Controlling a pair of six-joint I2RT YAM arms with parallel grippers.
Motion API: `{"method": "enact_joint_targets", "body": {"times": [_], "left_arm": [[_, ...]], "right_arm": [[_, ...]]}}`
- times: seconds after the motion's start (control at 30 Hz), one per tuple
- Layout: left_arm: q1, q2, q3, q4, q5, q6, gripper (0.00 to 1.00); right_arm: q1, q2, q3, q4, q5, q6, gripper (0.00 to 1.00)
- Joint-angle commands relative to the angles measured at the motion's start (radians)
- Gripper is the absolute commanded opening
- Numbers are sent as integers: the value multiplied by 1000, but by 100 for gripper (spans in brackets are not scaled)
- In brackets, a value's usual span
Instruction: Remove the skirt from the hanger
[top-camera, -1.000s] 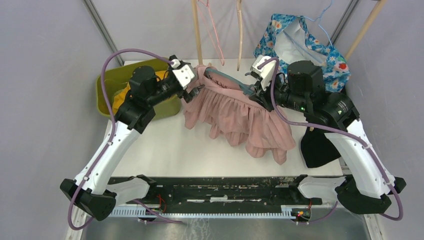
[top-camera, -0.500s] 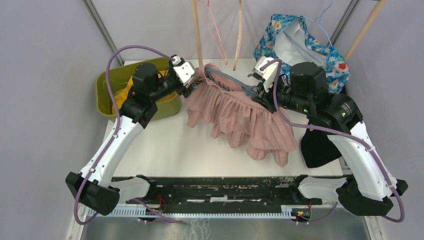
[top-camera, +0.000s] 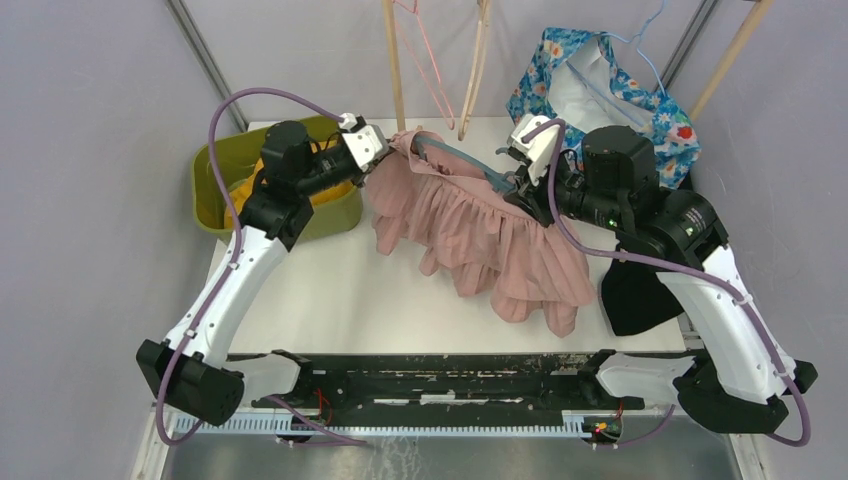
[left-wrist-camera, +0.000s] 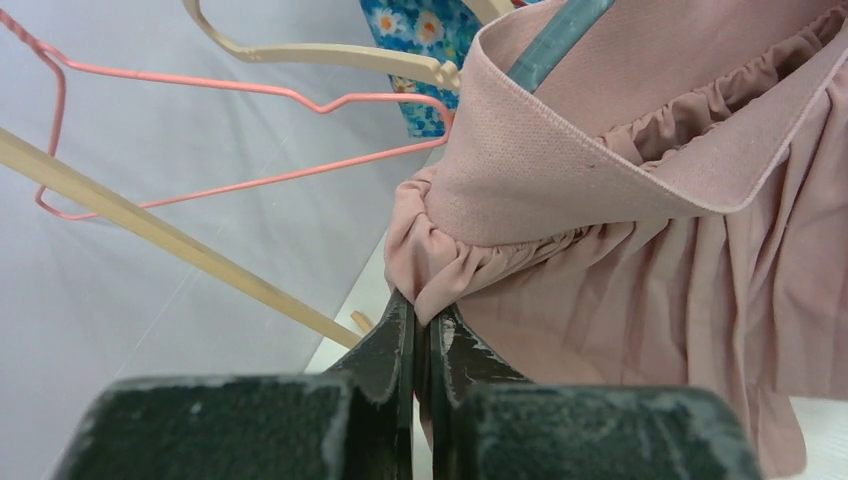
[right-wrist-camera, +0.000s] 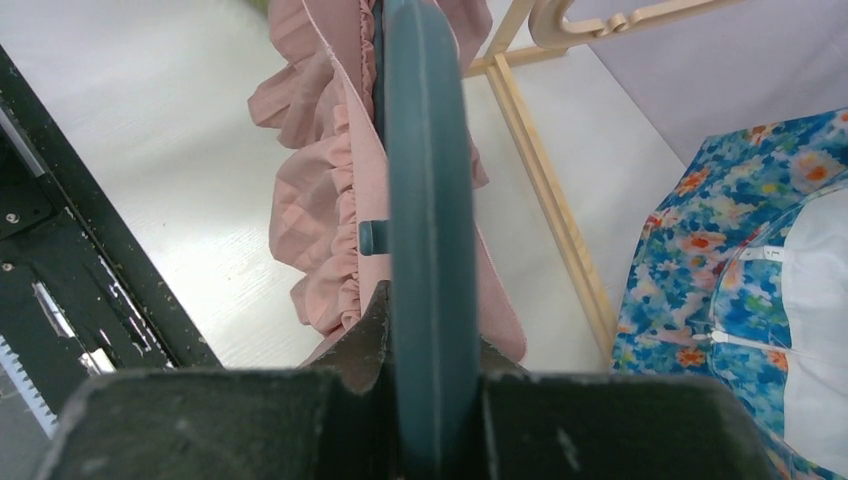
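A pink ruffled skirt (top-camera: 480, 235) hangs from a grey-blue hanger (top-camera: 462, 163) over the middle of the table; its elastic waistband (left-wrist-camera: 560, 150) wraps the hanger's bar. My left gripper (top-camera: 368, 172) is shut on a fold of the skirt (left-wrist-camera: 440, 270) just under the waistband's left end. My right gripper (top-camera: 517, 190) is shut on the hanger (right-wrist-camera: 425, 200), whose flat bar runs straight out between its fingers with the skirt (right-wrist-camera: 325, 190) draped on the left side.
A green bin (top-camera: 230, 160) with yellow cloth stands at the back left. A wooden rack (top-camera: 394, 60) with a pink wire hanger (left-wrist-camera: 250, 130) rises at the back. A blue flowered garment (top-camera: 600, 80) hangs back right. A black cloth (top-camera: 640, 295) lies by the right arm.
My left gripper was open beside the skirt's left edge; it moved in and shut on the fabric. The right gripper kept hold of the hanger and barely moved.
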Motion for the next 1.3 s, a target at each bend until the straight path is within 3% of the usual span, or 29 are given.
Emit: {"method": "enact_joint_targets", "body": {"times": [0.0,0.2,0.37,0.5,0.6,0.87,1.27], "left_arm": [[113,25,26,78,-39,-63,3],[244,63,-39,182,-46,-133,3],[271,132,-32,224,-20,-163,3],[266,161,-50,300,105,-268,3],[233,177,-32,262,159,-305,3],[8,122,13,-64,227,-208,3],[-45,29,-49,-40,223,-305,3]], "right_arm": [[-1,-44,6,97,35,-29,1],[-1,-74,-10,83,64,-52,1],[-1,-106,-18,72,93,-61,1],[-1,-120,-32,111,112,-55,1],[-1,-116,-66,225,105,-23,1],[-1,25,-6,431,-6,49,1],[-2,168,71,747,-93,241,1]]}}
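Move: The left gripper already pinches the skirt's left waistband end; the hanger's left end lies inside, about 5 cm to its right, level fore-and-aft and some 3 cm higher. The green bin stands roughly 27 cm left, 8 cm ahead and 30 cm lower. From the right gripper, holding the hanger, that end is 18 cm left and 8 cm ahead, at like height; the wooden hanger's near end is 9 cm left and 10 cm ahead. Keep both grippers shut. Pull the pinched waistband with the left gripper about 5 cm forward and left, then sweep it down, back and right, tipping it down some 25 degrees, and let it rise slightly at the end. Lift the hanger a little with the right gripper, then carry it forward, left and up, rolling its left side upward. ##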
